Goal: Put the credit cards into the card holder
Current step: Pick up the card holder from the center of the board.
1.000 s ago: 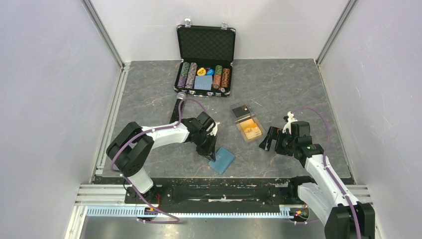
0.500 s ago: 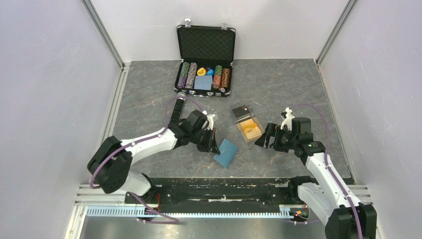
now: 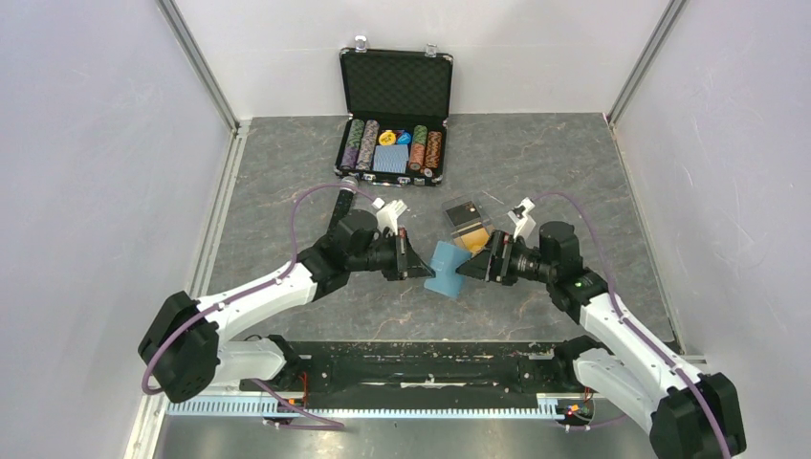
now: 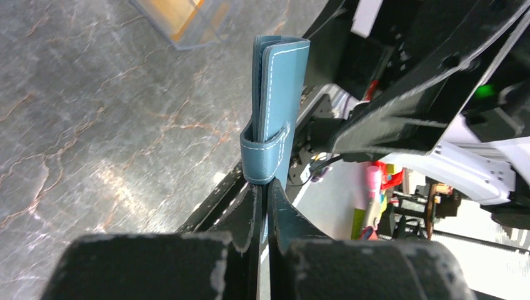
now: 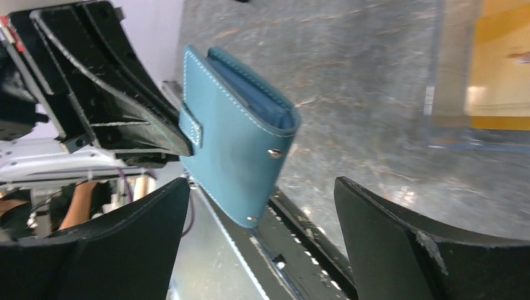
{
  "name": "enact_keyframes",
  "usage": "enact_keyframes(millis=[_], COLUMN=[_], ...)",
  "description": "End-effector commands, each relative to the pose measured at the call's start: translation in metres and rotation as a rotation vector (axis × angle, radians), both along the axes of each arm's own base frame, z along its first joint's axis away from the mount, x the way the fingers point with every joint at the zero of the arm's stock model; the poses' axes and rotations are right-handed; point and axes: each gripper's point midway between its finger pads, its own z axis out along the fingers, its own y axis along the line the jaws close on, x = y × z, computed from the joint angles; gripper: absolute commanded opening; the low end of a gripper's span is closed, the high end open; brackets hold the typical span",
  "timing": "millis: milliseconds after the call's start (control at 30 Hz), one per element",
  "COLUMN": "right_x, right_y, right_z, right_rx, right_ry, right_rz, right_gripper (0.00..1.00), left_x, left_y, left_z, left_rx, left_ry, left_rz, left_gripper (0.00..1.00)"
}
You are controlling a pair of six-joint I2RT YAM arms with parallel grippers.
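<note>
The teal-blue card holder (image 3: 445,270) hangs folded in the air above the table, between the two arms. My left gripper (image 3: 422,269) is shut on its edge by the snap tab, as the left wrist view shows (image 4: 262,187) under the card holder (image 4: 278,94). My right gripper (image 3: 468,269) faces it from the right and is open; in the right wrist view (image 5: 261,184) its fingers stand wide on either side of the card holder (image 5: 237,156) without touching. The orange-yellow credit cards (image 3: 476,236) (image 5: 500,81) lie in a clear box behind the right gripper.
The clear plastic box (image 3: 465,212) with a dark lid sits on the table mid-right, partly hidden by the right wrist. An open black chip case (image 3: 394,115) with chips and a card deck stands at the back. Frame rails line the near edge.
The left gripper closed on the card holder, lifted it off the table and carried it right. The right gripper swung left until its open fingers flank it.
</note>
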Motion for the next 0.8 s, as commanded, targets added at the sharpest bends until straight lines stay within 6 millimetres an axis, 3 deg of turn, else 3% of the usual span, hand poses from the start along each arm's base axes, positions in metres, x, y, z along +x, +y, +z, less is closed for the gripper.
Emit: enact_keyframes(millis=[0,100,167,233,267,367,500,633,767], right_x=[-0.001,-0.003,-0.002,-0.001,-0.001,-0.001,0.000,0.004,0.005], right_y=[0.027,0.032,0.034,0.034,0.034,0.033,0.032,0.029,0.029], right_z=[0.030,0.034,0.036,0.038,0.037,0.036,0.035,0.035,0.036], right_rx=[0.170,0.212,0.221,0.222,0.220,0.211,0.178,0.124,0.115], right_ry=[-0.040,-0.041,-0.046,-0.052,-0.051,-0.050,-0.055,-0.065,-0.062], right_rz=[0.045,0.052,0.052,0.051,0.052,0.050,0.049,0.047,0.048], right_gripper=[0.85,0.74,0.54,0.30,0.20,0.03,0.00,0.00,0.00], left_x=[0.003,0.003,0.003,0.002,0.003,0.002,0.004,0.003,0.003], left_y=[-0.012,-0.012,-0.012,-0.010,-0.009,-0.007,0.000,0.008,0.011], left_z=[0.037,0.039,0.040,0.039,0.039,0.039,0.035,0.027,0.029], left_rx=[-0.148,-0.161,-0.165,-0.165,-0.165,-0.162,-0.110,-0.018,0.051], left_ry=[-0.017,-0.012,-0.011,-0.009,-0.008,-0.011,-0.025,-0.037,-0.074], left_rz=[0.007,0.008,0.011,0.018,0.022,0.030,0.044,0.036,-0.001], left_gripper=[0.02,0.02,0.05,0.13,0.22,0.54,0.81,0.89,0.91])
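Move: The card holder is still pinched edge-on in the left fingers, its middle some 3 cm right of the left hand, with the open right gripper it goes to about 8 cm to the right of the left hand at much the same height. From the right hand the card holder's middle lies about 5 cm to the left, nearly level. Below, the card box sits on the table some 12 cm ahead of the right hand and 1 cm to its right; the microphone lies about 21 cm left and 16 cm forward of the left hand, 15 cm down. The card holder's free edge is met by the right hand, which slides about 3 cm left and slightly up, rolling its left side up nearly 10 degrees, and closes its fingers to pinch that edge. Meanwhile the left hand, having risen about 1.5 cm with a slight push right, spreads its fingers wide, lets go and eases back left over a centimetre. ##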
